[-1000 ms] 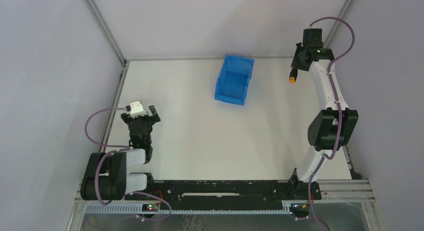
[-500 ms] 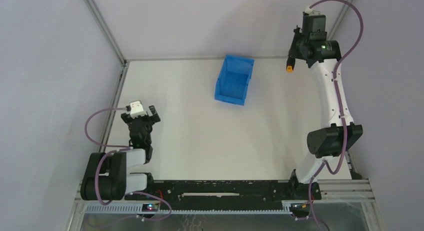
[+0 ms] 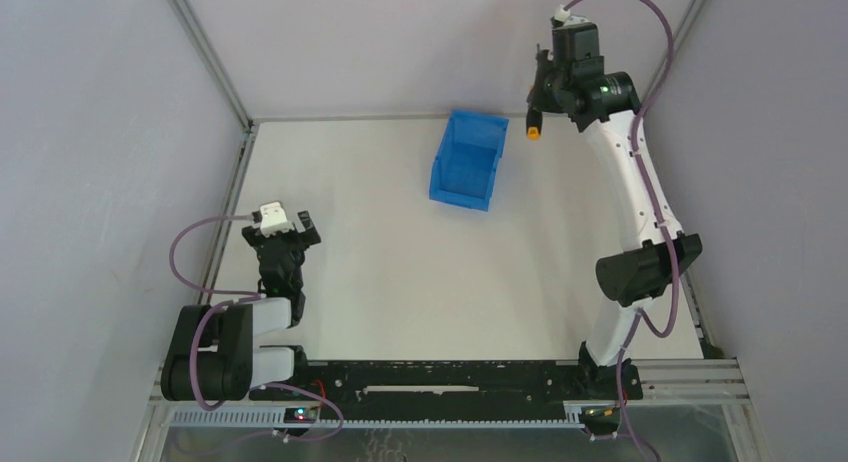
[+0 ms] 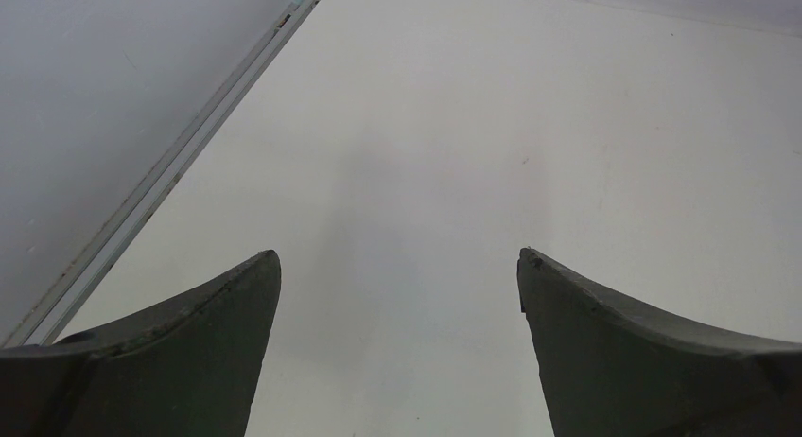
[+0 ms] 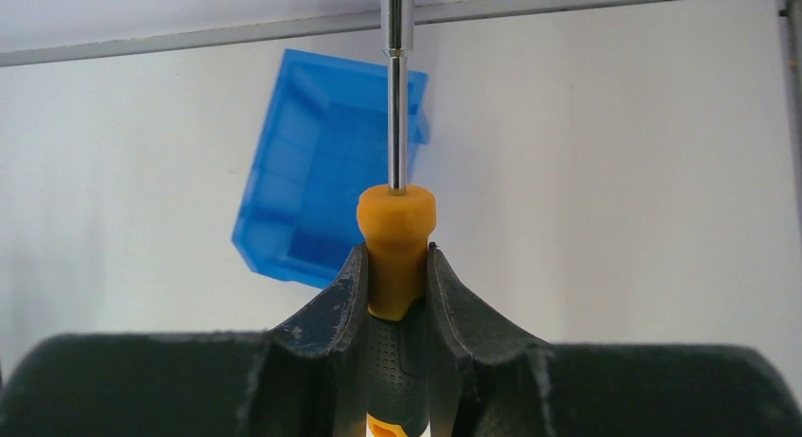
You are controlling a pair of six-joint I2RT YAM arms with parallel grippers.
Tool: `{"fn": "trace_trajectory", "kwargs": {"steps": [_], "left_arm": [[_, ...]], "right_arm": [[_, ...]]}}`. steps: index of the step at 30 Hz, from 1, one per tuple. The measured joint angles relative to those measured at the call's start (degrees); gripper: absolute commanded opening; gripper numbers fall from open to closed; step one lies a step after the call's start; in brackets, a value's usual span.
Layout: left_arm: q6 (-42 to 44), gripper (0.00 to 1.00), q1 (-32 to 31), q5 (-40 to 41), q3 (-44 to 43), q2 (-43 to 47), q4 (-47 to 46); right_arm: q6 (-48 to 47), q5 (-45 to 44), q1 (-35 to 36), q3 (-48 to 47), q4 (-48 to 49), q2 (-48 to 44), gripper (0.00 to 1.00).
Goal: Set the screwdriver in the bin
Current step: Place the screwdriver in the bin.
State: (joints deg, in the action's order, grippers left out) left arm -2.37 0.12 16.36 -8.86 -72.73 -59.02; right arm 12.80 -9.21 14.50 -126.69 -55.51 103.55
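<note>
My right gripper (image 3: pixel 540 100) is raised high at the back of the table, just right of the blue bin (image 3: pixel 468 160). It is shut on the screwdriver (image 3: pixel 534 132), whose orange end hangs below it. In the right wrist view the gripper (image 5: pixel 395 257) clamps the orange-and-black handle of the screwdriver (image 5: pixel 395 224), the silver shaft points up the frame, and the bin (image 5: pixel 322 163) lies in the upper left, with nothing showing inside it. My left gripper (image 3: pixel 283 232) is open and empty near the left edge; in the left wrist view the gripper (image 4: pixel 398 257) shows only white table.
A metal frame rail (image 3: pixel 400 115) runs along the back edge of the table and another rail (image 4: pixel 180 163) runs along the left edge. Grey walls close in the left, back and right sides.
My right arm has swung left and further back with the screwdriver, from the back right corner to just right of the bin. The left arm has not moved.
</note>
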Motion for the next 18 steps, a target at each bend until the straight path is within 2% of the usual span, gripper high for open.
{"fn": "trace_trajectory", "kwargs": {"steps": [8,18], "left_arm": [[0.0,1.00,0.0,0.0,0.0,0.0,0.0],[0.0,1.00,0.0,0.0,0.0,0.0,0.0]], "right_arm": [[2.8,-0.2,5.6,-5.3,0.4,5.4,0.14],[5.0,-0.2,10.4,-5.9,5.3,8.1,0.12]]}}
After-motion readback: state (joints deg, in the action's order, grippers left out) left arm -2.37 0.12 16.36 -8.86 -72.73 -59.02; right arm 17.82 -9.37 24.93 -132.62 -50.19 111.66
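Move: The bin, where the screwdriver is to go, lies about 13 cm to the left of the right hand, some 9 cm ahead and roughly 30 cm below it. The screwdriver is already held upright-ish between the right fingers at its orange collar, and no other loose thing stands near the bin. From the idle left hand the bin lies about 49 cm to the right, 21 cm ahead and some 6 cm lower. The screwdriver, still pinched at its collar, is carried by the right hand to the left for about 10 cm towards the bin, staying high and nearly level and slowing as it nears. The wrist turns slightly counter-clockwise, under 10 degrees, with its left side rising a little; the fingers keep their hold. ##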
